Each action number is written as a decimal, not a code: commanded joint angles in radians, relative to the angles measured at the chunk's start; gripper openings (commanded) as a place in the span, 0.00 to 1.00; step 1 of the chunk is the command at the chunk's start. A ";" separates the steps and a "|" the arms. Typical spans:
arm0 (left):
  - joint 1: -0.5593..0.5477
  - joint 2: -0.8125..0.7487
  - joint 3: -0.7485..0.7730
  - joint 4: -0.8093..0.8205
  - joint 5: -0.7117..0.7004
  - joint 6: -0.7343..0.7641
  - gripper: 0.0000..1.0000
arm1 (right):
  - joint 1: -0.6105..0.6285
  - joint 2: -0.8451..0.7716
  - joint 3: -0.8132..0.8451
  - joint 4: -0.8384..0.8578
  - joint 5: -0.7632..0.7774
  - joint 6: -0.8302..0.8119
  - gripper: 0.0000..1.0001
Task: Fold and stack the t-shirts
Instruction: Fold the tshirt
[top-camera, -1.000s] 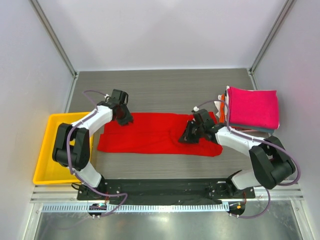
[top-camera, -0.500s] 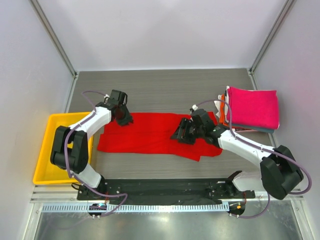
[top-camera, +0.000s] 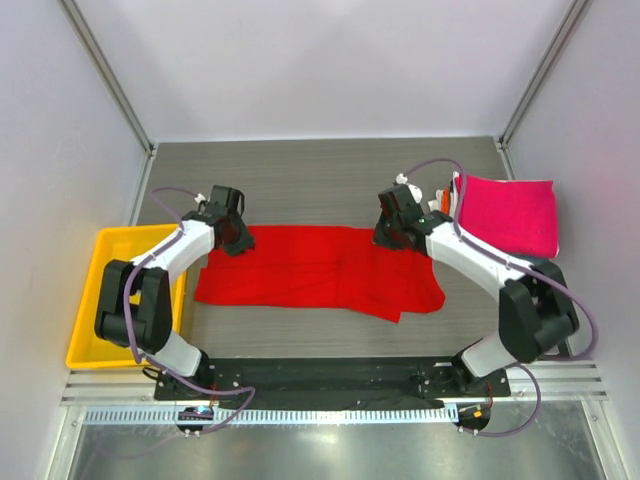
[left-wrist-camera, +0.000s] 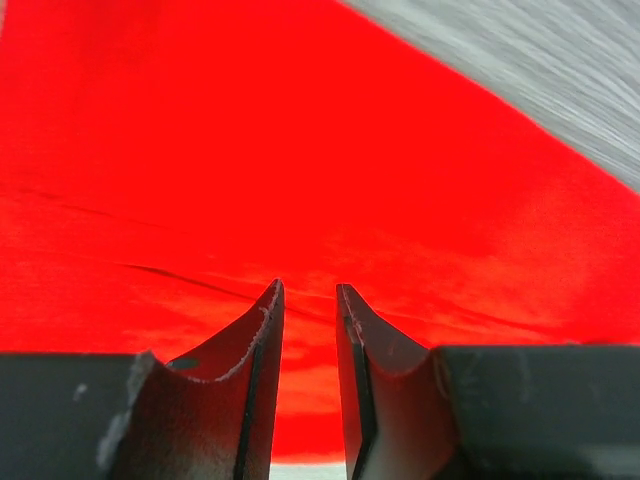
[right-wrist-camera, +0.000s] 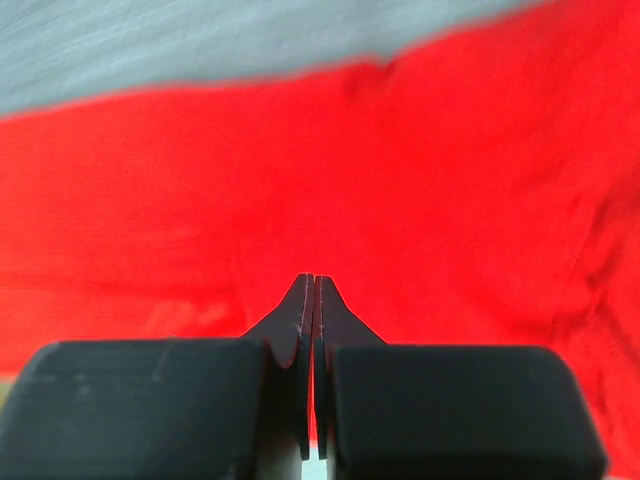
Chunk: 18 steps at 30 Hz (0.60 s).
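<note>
The red t-shirt (top-camera: 310, 270) lies flat as a long band across the middle of the table, its near right edge rumpled into a point. My left gripper (top-camera: 235, 243) sits over its far left corner. The jaws stand a narrow gap apart, and flat red cloth (left-wrist-camera: 300, 150) shows through the gap with nothing pinched (left-wrist-camera: 308, 287). My right gripper (top-camera: 388, 238) hovers at the shirt's far right edge, shut (right-wrist-camera: 313, 277), with red cloth (right-wrist-camera: 400, 180) below it. A stack of folded t-shirts sits at the right, the magenta-pink one (top-camera: 505, 215) on top, with orange (top-camera: 443, 215) and white edges showing.
A yellow tray (top-camera: 90, 300) sits at the left edge of the table beside the left arm. White walls enclose the table on three sides. The right forearm (top-camera: 470, 265) crosses in front of the stack.
My right gripper let go of the shirt's near right part, leaving it rumpled. It moved back to the far right edge and shut. My left gripper shifted slightly left.
</note>
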 joint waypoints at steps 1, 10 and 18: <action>0.047 -0.016 -0.063 0.100 -0.044 -0.053 0.28 | -0.042 0.100 0.126 -0.018 0.075 -0.059 0.01; 0.173 0.147 -0.045 0.140 0.025 -0.122 0.26 | -0.156 0.371 0.229 0.017 -0.097 -0.062 0.01; 0.234 0.228 -0.076 0.143 0.047 -0.147 0.25 | -0.234 0.479 0.236 0.039 0.079 -0.042 0.01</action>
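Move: Around the folded t-shirt, the left hand has the left edge some 10 cm to its left and 2 cm back, with the far edge about 8 cm ahead, all roughly 6 cm below. For the right hand, the far edge is about 10 cm straight ahead and 9 cm down; the flap corner is some 13 cm back and 5 cm right, and the pink stack some 31 cm right and 11 cm ahead. Spreading apart and sinking onto the t-shirt, both hands come down on the cloth: the right, fingers kept shut, goes about 8 cm forward and as far down with some 5 cm to its right, its tips pressing in just short of the far edge. The left, fingers still slightly open, goes about 5 cm left and down, turning some 15 degrees counter-clockwise, then drags forward about 2 cm. ##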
